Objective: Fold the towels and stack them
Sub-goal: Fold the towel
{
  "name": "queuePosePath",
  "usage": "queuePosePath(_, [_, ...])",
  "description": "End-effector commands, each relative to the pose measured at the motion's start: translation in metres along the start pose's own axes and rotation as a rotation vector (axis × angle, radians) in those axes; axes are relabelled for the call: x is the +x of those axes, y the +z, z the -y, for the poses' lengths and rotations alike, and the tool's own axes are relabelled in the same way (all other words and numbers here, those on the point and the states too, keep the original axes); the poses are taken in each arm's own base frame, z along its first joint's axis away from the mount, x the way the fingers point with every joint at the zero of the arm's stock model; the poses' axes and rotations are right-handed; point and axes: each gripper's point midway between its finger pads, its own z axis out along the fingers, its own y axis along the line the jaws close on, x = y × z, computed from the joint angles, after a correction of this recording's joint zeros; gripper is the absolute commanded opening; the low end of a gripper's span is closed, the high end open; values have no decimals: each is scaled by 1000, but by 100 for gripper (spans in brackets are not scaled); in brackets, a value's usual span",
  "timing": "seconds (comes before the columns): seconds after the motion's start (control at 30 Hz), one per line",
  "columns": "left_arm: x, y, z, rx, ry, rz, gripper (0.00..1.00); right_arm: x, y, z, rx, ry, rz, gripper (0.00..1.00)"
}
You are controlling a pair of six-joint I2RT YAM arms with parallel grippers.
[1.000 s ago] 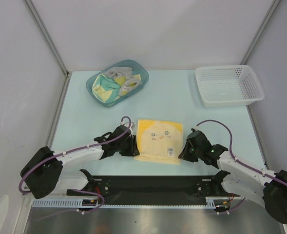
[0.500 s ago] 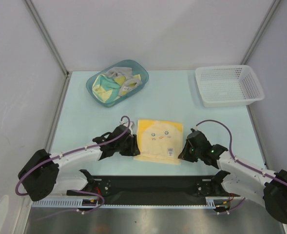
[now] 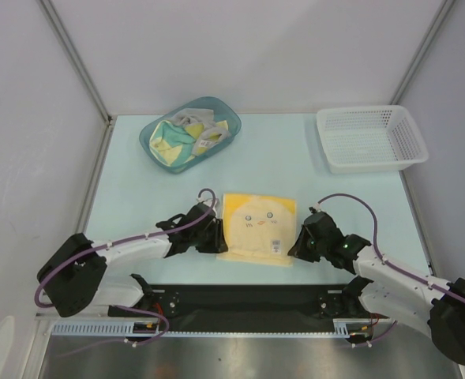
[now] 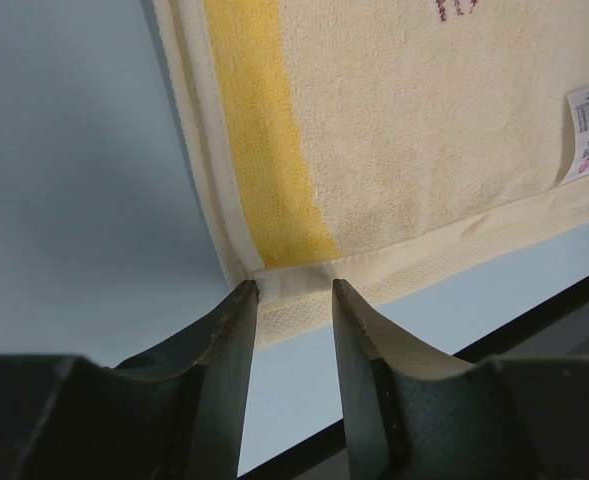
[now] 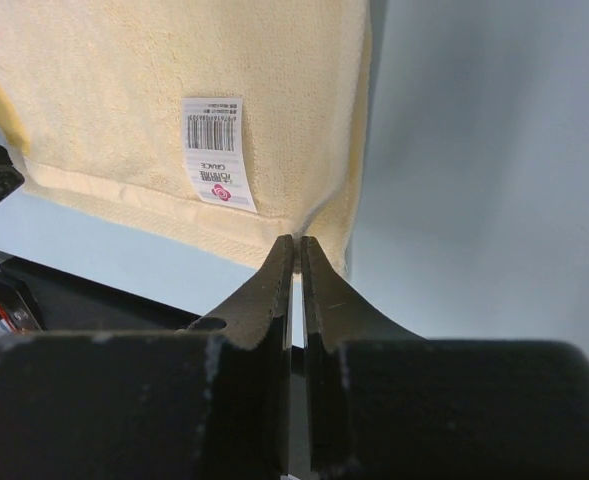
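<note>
A cream-yellow towel (image 3: 256, 225) with a printed face and a white tag lies flat on the table near the front edge. My left gripper (image 3: 216, 238) is open at its near left corner; in the left wrist view the gripper (image 4: 294, 292) has the corner hem (image 4: 294, 282) between its fingertips. My right gripper (image 3: 298, 243) is at the near right corner; in the right wrist view the gripper (image 5: 297, 242) is shut on the towel's edge (image 5: 319, 215), which puckers up beside the tag (image 5: 214, 150). More towels (image 3: 186, 136) lie crumpled in the teal tub.
The teal tub (image 3: 224, 107) stands at the back left. A white mesh basket (image 3: 370, 138) stands at the back right. The black front rail (image 3: 248, 296) runs just below the towel's near edge.
Both grippers have stayed at the towel's near corners. The towel lies much as before.
</note>
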Motion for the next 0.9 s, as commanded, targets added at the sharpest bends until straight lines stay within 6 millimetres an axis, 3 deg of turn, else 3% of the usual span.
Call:
queuePosePath(0.0, [-5,1,6,5,-10,20,41,-11,-5,-13,-38,-8,43,0])
queuePosePath(0.43, [-4,3,3,-34,7,11,41,-12,-4,-15,-43,-9,46,0])
queuePosePath(0.53, [-4,3,3,-36,11,11,32,-12,-5,-14,-42,-13,47,0])
queuePosePath(0.77, [-13,-8,11,-36,12,21,1,-16,-8,-19,-58,-31,56,0])
queuePosePath(0.87, [-22,-18,20,-22,20,36,0,-20,-13,-24,-65,-46,65,0])
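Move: Just off the left hand's parted tips, about 1 cm ahead, 1 cm to their left and 1 cm below, lies the near-left corner of the towel's folded-over top layer. From that hand the white label is about 15 cm to the right and 2 cm ahead, and the chick face 10 cm right and 8 cm ahead. The right hand already holds the near-right corner at its tips; the near-left corner is some 19 cm to its left, level with it. Sinking barely 1 cm and edging half a centimetre left onto the near-left corner of the towel, the left hand brings its half-open fingers down around the top layer, shuts them fully to pinch it, then rises about 1 cm again. The right hand stays put, its closed fingers keeping the near-right corner. ##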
